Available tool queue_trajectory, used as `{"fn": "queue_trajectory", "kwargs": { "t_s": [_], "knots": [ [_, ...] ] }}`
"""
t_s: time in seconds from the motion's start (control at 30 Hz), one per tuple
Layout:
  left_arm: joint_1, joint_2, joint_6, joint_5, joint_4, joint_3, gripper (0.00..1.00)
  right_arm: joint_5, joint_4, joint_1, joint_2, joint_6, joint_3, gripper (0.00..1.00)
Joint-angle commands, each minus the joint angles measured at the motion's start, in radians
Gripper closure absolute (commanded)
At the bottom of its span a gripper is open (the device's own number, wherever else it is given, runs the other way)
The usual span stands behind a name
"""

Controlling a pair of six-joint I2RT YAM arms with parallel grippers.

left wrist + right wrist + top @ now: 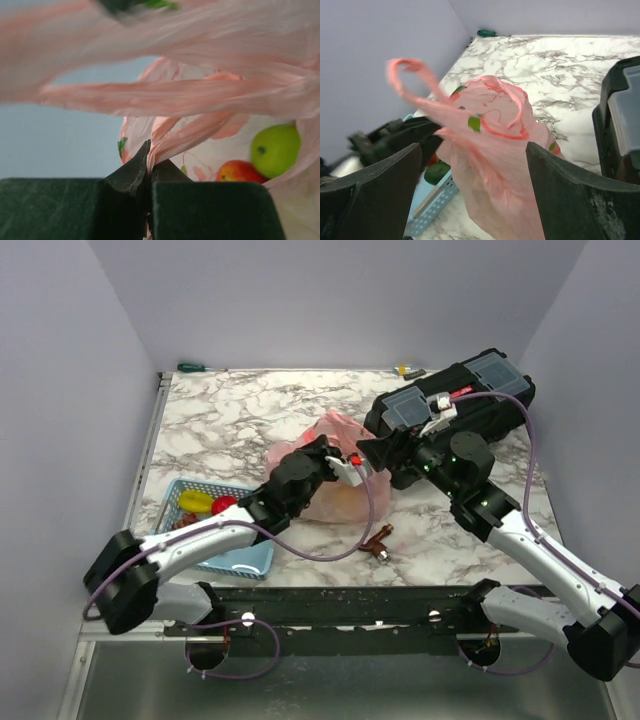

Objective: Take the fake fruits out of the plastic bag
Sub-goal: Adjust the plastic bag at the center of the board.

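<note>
The pink plastic bag (pixel 335 485) stands crumpled in the middle of the marble table. My left gripper (pixel 342 467) is shut on a fold of the plastic bag (pixel 165 142) near its mouth. Through the opening, in the left wrist view, a green fake fruit (pixel 275 149) and a red one (pixel 239 171) lie inside. My right gripper (pixel 373 452) hovers open just right of the bag top. Between its fingers (pixel 580 200) the bag (pixel 492 145) hangs with one loop handle (pixel 410 75) swung up and blurred.
A light blue basket (pixel 250 558) at the near left holds a yellow piece (pixel 195 502), a red one (pixel 224 504) and a dark green one (pixel 437 173). A black case (pixel 455 405) lies behind the right arm. A small brown object (pixel 380 542) sits in front of the bag. A green screwdriver (pixel 198 367) rests at the back edge.
</note>
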Motion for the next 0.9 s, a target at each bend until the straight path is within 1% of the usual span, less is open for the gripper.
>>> {"fn": "queue_trajectory", "kwargs": {
  "t_s": [0.0, 0.03, 0.13, 0.2, 0.27, 0.3, 0.37, 0.43, 0.53, 0.57, 0.63, 0.7, 0.77, 0.8, 0.87],
  "knots": [
    [0.05, -0.235, -0.615, 0.353, -0.448, 0.114, 1.0, -0.079, -0.119, 0.016, 0.086, -0.066, 0.032, 0.12],
    [0.07, -0.266, -0.667, 0.402, -0.481, 0.11, 1.0, -0.082, -0.123, 0.016, 0.099, -0.077, 0.049, 0.11],
    [0.123, -0.35, -0.807, 0.456, -0.514, 0.082, 1.0, -0.127, -0.123, 0.017, 0.148, -0.112, 0.097, 0.11],
    [0.174, -0.399, -0.893, 0.513, -0.536, 0.073, 1.0, -0.17, -0.157, 0.023, 0.179, -0.141, 0.13, 0.11],
    [0.218, -0.435, -0.95, 0.596, -0.537, 0.055, 1.0, -0.153, -0.155, 0.04, 0.195, -0.161, 0.149, 0.11],
    [0.228, -0.449, -0.972, 0.597, -0.529, 0.041, 1.0, -0.138, -0.151, 0.05, 0.197, -0.166, 0.152, 0.11],
    [0.23, -0.47, -1.024, 0.569, -0.514, 0.02, 1.0, -0.07, -0.167, 0.079, 0.202, -0.173, 0.164, 0.11],
    [0.23, -0.488, -1.057, 0.55, -0.497, -0.007, 1.0, 0.043, -0.196, 0.128, 0.213, -0.181, 0.181, 0.11],
    [0.238, -0.497, -1.098, 0.544, -0.44, -0.048, 1.0, 0.264, -0.211, 0.194, 0.227, -0.154, 0.194, 0.12],
    [0.244, -0.491, -1.118, 0.535, -0.446, -0.044, 1.0, 0.291, -0.203, 0.196, 0.229, -0.13, 0.194, 0.13],
    [0.251, -0.465, -1.164, 0.491, -0.488, -0.005, 1.0, 0.285, -0.165, 0.196, 0.233, -0.116, 0.198, 0.18],
    [0.266, -0.423, -1.234, 0.426, -0.593, 0.063, 1.0, 0.283, -0.135, 0.196, 0.252, -0.09, 0.219, 0.27],
    [0.3, -0.369, -1.307, 0.4, -0.7, 0.158, 1.0, 0.291, -0.135, 0.194, 0.294, -0.063, 0.274, 0.4],
    [0.323, -0.344, -1.353, 0.402, -0.752, 0.206, 1.0, 0.274, -0.137, 0.182, 0.321, -0.053, 0.31, 0.56],
    [0.372, -0.291, -1.434, 0.404, -0.813, 0.275, 1.0, 0.162, -0.148, 0.115, 0.398, -0.009, 0.384, 0.93]
  ]
}}
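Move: The left hand already grips the bag's top edge; the plastic bag's middle lies about 10 cm below it, 1 cm back and 2 to its right, the basket some 25 cm left and 13 back. From the open right hand, the bag handle it will close on is about 3 cm ahead, 5 left and 1 below, the bag's middle 9 left, 1 ahead and 13 below. The toolbox is 20 cm right of the right hand and 17 ahead, the brown fitting 3 right and 12 back. Keeping the plastic pinched in its shut fingers, the left hand pulls back and quickly up, swings left, then sinks part of the way and eases forward, ending about 5 cm back and 5 left of its start and a little higher, while it rolls some 70 degrees with its left side going down. The right hand drops about 5 cm and works some 6 cm left to the handle strip, fingers wide open, then noses forward at the end and closes about halfway, with the strip between its fingers. ##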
